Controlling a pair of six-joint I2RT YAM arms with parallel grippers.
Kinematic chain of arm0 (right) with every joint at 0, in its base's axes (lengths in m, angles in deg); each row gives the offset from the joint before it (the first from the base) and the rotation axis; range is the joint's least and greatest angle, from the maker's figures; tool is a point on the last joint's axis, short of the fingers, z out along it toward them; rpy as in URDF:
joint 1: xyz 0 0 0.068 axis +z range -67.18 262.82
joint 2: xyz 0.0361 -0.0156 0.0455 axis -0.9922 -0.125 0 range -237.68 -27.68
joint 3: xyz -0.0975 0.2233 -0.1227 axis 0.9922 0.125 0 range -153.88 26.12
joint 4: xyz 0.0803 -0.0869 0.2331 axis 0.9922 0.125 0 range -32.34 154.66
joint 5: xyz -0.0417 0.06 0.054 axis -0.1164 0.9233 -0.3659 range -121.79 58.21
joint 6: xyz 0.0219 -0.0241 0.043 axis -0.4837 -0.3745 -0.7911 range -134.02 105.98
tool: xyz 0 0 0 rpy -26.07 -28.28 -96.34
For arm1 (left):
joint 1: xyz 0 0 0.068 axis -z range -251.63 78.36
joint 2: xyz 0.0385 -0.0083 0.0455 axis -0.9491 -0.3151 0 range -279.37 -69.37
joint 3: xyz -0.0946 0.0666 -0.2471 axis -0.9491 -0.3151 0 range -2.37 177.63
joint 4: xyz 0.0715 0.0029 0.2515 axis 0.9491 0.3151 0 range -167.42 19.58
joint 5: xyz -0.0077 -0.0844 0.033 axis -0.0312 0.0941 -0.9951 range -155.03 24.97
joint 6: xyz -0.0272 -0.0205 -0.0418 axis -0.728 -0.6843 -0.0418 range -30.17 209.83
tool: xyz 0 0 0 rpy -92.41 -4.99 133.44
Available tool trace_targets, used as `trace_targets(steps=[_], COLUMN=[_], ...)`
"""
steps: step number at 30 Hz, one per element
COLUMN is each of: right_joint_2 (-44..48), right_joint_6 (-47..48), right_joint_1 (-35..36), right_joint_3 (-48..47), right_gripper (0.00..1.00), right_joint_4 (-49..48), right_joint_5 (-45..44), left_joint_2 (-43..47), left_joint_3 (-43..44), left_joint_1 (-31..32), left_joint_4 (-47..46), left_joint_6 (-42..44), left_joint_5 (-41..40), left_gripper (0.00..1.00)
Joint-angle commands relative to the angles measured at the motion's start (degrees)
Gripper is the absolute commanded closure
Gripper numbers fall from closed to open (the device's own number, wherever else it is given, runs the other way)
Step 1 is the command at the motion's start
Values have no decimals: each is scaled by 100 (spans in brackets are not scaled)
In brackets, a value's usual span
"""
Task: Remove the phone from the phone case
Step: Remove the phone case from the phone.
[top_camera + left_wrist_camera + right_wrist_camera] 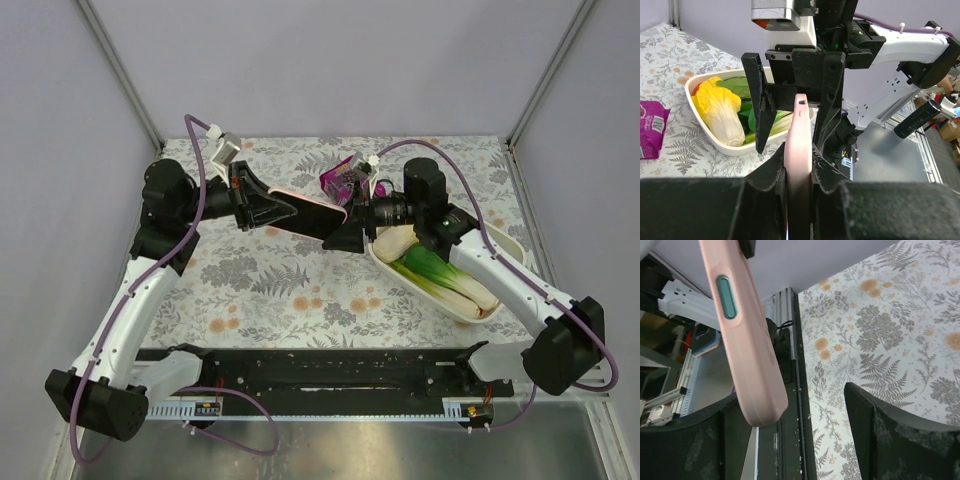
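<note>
A pink phone case (305, 207) is held edge-up above the middle of the table, and my left gripper (278, 210) is shut on its left end. In the left wrist view the case's edge (800, 145) is pinched between both pads of the left gripper (799, 186). My right gripper (342, 232) stands open around the case's right end. In the right wrist view the case (742, 345), with a teal side button, hangs next to the left finger of the right gripper (800, 437), with a wide gap to the other finger. I cannot tell the phone apart from the case.
A white oval tray (505, 240) of leafy vegetables lies under the right arm, and its rim (700, 131) also shows in the left wrist view. A purple packet (340, 178) lies behind the grippers. A black rail (320, 370) runs along the table's near edge.
</note>
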Motion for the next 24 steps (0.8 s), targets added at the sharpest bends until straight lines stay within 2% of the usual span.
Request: trace_targets(steps=[1, 5, 7, 10, 13, 24], right_joint_2=[-8, -8, 0, 44, 106, 273], right_joint_6=[-559, -717, -709, -717, -665, -638], right_joint_1=[-10, -10, -10, -10, -19, -10], right_joint_3=[144, 258, 293, 389, 469, 583], right_gripper=[24, 36, 46, 55, 60, 62], right_joint_4=[-1128, -1479, -1532, -1611, -1647, -1717], right_joint_5=[496, 637, 707, 733, 742, 778], left_joint_2=[158, 106, 79, 79, 97, 105], left_joint_3=[-52, -324, -430, -474, -492, -588], left_joint_1=[-11, -19, -19, -19, -37, -81], left_joint_4=[-869, -1571, -1887, -1968, -1941, -1950], left_joint_6=[-439, -1035, -1317, -1371, -1371, -1415], left_joint_5=[1, -95, -139, -201, -253, -297], left_gripper=[100, 100, 100, 100, 100, 100])
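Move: The left hand already pinches the left end of the cased phone; its middle lies about 4 cm to that hand's right, roughly 1 cm back and a touch lower. From the right hand's open fingers at the other end, the phone's middle is some 7 cm left, 2 cm ahead and 3 cm up. The snack bag lies about 14 cm ahead of the right hand, 6 cm right and 27 cm below. Left fingers keep their pinch on the cased phone, holding it nearly in place in the air while the wrist turns a few degrees. The right hand eases back about 2 cm, turning slightly counter-clockwise, and its wide-open fingers close to roughly half that gap around the case's free end, stopping short of a clamp. ##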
